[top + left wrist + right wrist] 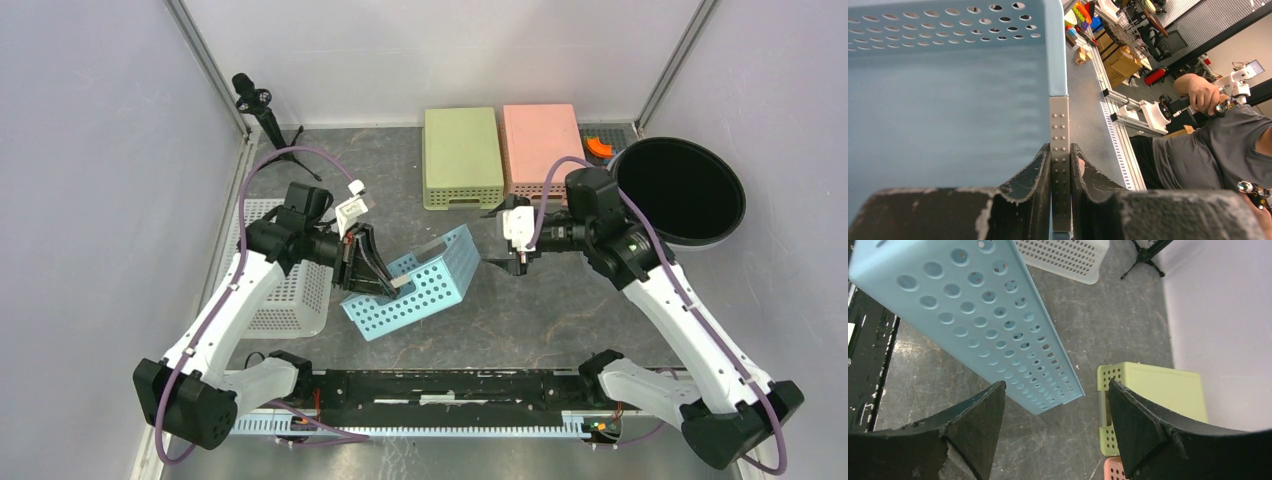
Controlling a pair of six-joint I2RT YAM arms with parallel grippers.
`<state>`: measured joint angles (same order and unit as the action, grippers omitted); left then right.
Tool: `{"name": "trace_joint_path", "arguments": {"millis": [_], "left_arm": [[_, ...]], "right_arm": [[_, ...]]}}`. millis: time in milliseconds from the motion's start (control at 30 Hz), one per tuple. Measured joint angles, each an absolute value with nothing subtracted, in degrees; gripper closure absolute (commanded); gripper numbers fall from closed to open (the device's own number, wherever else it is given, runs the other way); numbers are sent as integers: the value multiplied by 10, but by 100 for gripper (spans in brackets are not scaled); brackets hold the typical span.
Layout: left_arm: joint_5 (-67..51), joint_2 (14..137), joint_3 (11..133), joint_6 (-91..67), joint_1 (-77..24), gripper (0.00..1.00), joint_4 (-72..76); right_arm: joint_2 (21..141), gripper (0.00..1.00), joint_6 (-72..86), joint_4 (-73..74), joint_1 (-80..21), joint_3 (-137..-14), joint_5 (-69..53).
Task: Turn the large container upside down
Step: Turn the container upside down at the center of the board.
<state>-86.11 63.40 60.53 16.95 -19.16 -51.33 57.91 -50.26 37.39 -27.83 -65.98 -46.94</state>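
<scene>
The large container (425, 285) is a light blue perforated basket, held tilted in the air above the middle of the table. My left gripper (388, 284) is shut on the studded metal handle strip (1059, 125) at its rim. In the left wrist view both fingers (1040, 170) press that strip, and the blue wall (948, 100) fills the left side. My right gripper (493, 238) stands open just right of the basket and does not touch it. In the right wrist view, the basket's perforated side (973, 315) lies beyond the right gripper (1055, 385), with nothing between the fingers.
A white perforated basket (285, 290) lies at the left under my left arm. Green (462, 155) and pink (541, 145) containers sit upside down at the back. A black round tub (680, 190) is at the right, a small tripod (262, 115) at the back left.
</scene>
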Motion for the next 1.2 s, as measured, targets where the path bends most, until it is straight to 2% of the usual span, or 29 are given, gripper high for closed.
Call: {"name": "trace_joint_path", "arguments": {"millis": [233,567,1067,1200], "left_arm": [[-861,633,584,170,-192,98,-514],[-873,624,550,149,-192,98,-489],[-871,626,532,79,-191,98,-432],[-872,627,531,70,-191,98,-426]], "right_arm": [[595,22,-526,345,-299,-625,-459],[633,32,-578,331,-392,-609,-412],[672,44,-661,354,-443,-625,-318],[679,54,-680,364,-455,-638,-296]]}}
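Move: The blue container hangs in the left hand's grip by its near handle, its middle about 2 cm to that hand's right, 3 cm ahead and 4 cm lower. From the empty right hand that middle lies some 14 cm left, 7 cm back and 4 cm below. The green container is roughly 33 cm ahead of the right hand and 3 cm left, the coral one 33 cm ahead and 18 cm right, both some 22 cm down. The blue container's right end is what the right hand closes in on: it sinks about 7 cm and reaches about 5 cm left, tipping its fingers further down and narrowing their wide gap to about half open. The left hand keeps its pinch on the near handle, lowers a couple of centimetres and tilts so the container's far side dips. ##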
